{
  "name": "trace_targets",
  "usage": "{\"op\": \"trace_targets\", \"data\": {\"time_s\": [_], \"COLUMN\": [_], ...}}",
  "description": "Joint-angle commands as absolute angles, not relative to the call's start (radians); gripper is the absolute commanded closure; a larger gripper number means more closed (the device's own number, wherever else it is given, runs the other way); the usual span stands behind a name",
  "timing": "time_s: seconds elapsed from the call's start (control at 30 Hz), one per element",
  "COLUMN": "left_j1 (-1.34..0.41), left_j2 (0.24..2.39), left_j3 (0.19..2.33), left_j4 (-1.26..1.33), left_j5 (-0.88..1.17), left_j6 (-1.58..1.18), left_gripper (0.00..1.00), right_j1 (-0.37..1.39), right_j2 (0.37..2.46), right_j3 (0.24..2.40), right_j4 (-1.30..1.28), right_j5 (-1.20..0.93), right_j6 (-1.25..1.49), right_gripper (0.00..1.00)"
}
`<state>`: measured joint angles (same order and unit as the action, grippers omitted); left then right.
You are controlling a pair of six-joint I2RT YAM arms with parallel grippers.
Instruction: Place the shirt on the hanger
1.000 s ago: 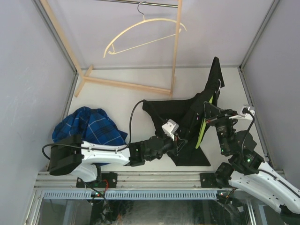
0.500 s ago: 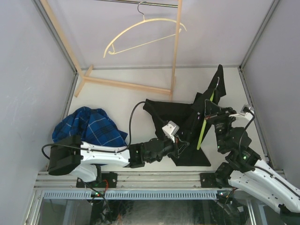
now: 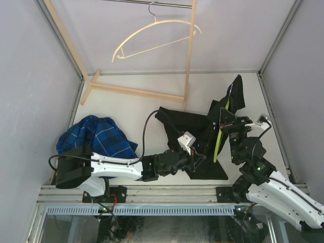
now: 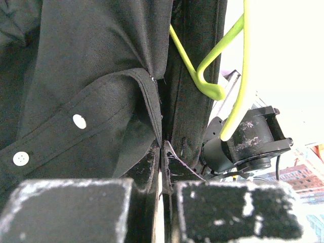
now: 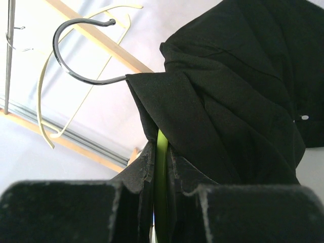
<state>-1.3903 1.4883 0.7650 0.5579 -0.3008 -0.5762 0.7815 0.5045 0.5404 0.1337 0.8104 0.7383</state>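
The black shirt (image 3: 190, 121) lies partly on the table, and its right part is lifted and draped over the lime-green hanger (image 3: 218, 142). My left gripper (image 3: 201, 156) is shut on the shirt's front edge (image 4: 91, 76) beside the pale buttons; its jaws meet on a thin fold (image 4: 162, 148). My right gripper (image 3: 223, 125) is shut on the hanger's green bar (image 5: 161, 167), fingertips (image 5: 161, 146) just below the cloth. The metal hook (image 5: 76, 66) sticks out of the shirt (image 5: 238, 91) at the top. In the left wrist view the hanger's green arm (image 4: 242, 76) runs down to a free end.
A blue plaid shirt (image 3: 96, 139) is bunched at the left, above the left arm's base. A cream hanger (image 3: 152, 35) hangs on the rail of the wooden rack (image 3: 136, 92) at the back. Grey walls close in both sides.
The right gripper has turned the hanger and the raised shirt a little. The left gripper has moved slightly to the right, still holding the cloth.
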Motion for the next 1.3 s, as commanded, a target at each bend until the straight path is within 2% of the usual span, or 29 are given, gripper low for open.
{"op": "trace_targets", "data": {"time_s": [0.0, 0.2, 0.37, 0.63, 0.87, 0.97, 1.17, 1.27], "left_j1": [-1.424, -1.424, -1.424, -1.422, -1.38, -1.305, -1.215, -1.212], "left_j2": [1.478, 1.529, 1.511, 1.383, 1.155, 1.03, 0.906, 0.905], "left_j3": [0.77, 0.814, 0.838, 0.767, 0.738, 0.757, 0.983, 1.123], "left_j4": [0.455, 0.453, 0.433, 0.396, 0.207, 0.129, -0.082, -0.131], "left_j5": [-0.231, -0.214, -0.17, -0.134, -0.252, -0.26, -0.368, -0.433], "left_j6": [-0.582, -0.591, -0.587, -0.577, -0.629, -0.667, -0.613, -0.573], "left_gripper": [0.97, 0.98, 0.9, 0.63, 0.28, 0.2, 0.02, 0.0], "right_j1": [0.754, 0.753, 0.753, 0.751, 0.749, 0.749, 0.749, 0.749], "right_j2": [0.489, 0.519, 0.537, 0.476, 0.404, 0.366, 0.289, 0.242], "right_j3": [0.566, 0.567, 0.567, 0.539, 0.526, 0.526, 0.521, 0.492], "right_j4": [0.326, 0.321, 0.344, 0.367, 0.369, 0.32, 0.18, 0.175], "right_j5": [0.858, 0.907, 0.88, 0.804, 0.59, 0.462, 0.195, 0.103], "right_j6": [0.822, 0.934, 0.881, 0.745, 0.564, 0.48, 0.367, 0.34], "right_gripper": [1.0, 1.0, 1.0, 1.0, 1.0, 1.0, 1.0, 1.0]}}
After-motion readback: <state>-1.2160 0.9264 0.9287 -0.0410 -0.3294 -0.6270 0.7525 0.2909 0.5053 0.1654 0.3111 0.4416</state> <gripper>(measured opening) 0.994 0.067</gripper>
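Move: My left fingers already pinch the button edge of the black shirt, whose middle lies about 10 cm ahead of that hand, straight on, and roughly 7 cm below. The green hanger's near end is some 6 cm to the left hand's right, 1 cm back and 5 cm higher. My right hand already grips the hanger; the shirt's middle is about 9 cm to its left, 4 cm back and some 15 cm lower. I open my left fingers wide and let go of the shirt's edge, backing off about 4 cm first, then sweeping the empty hand up, left and forward, clear of the cloth. My right hand keeps its grip on the hanger; after a small roll on the spot it draws back some 5 cm, up and left, tipping its fingers upward and swinging counter-clockwise about 20 degrees. ##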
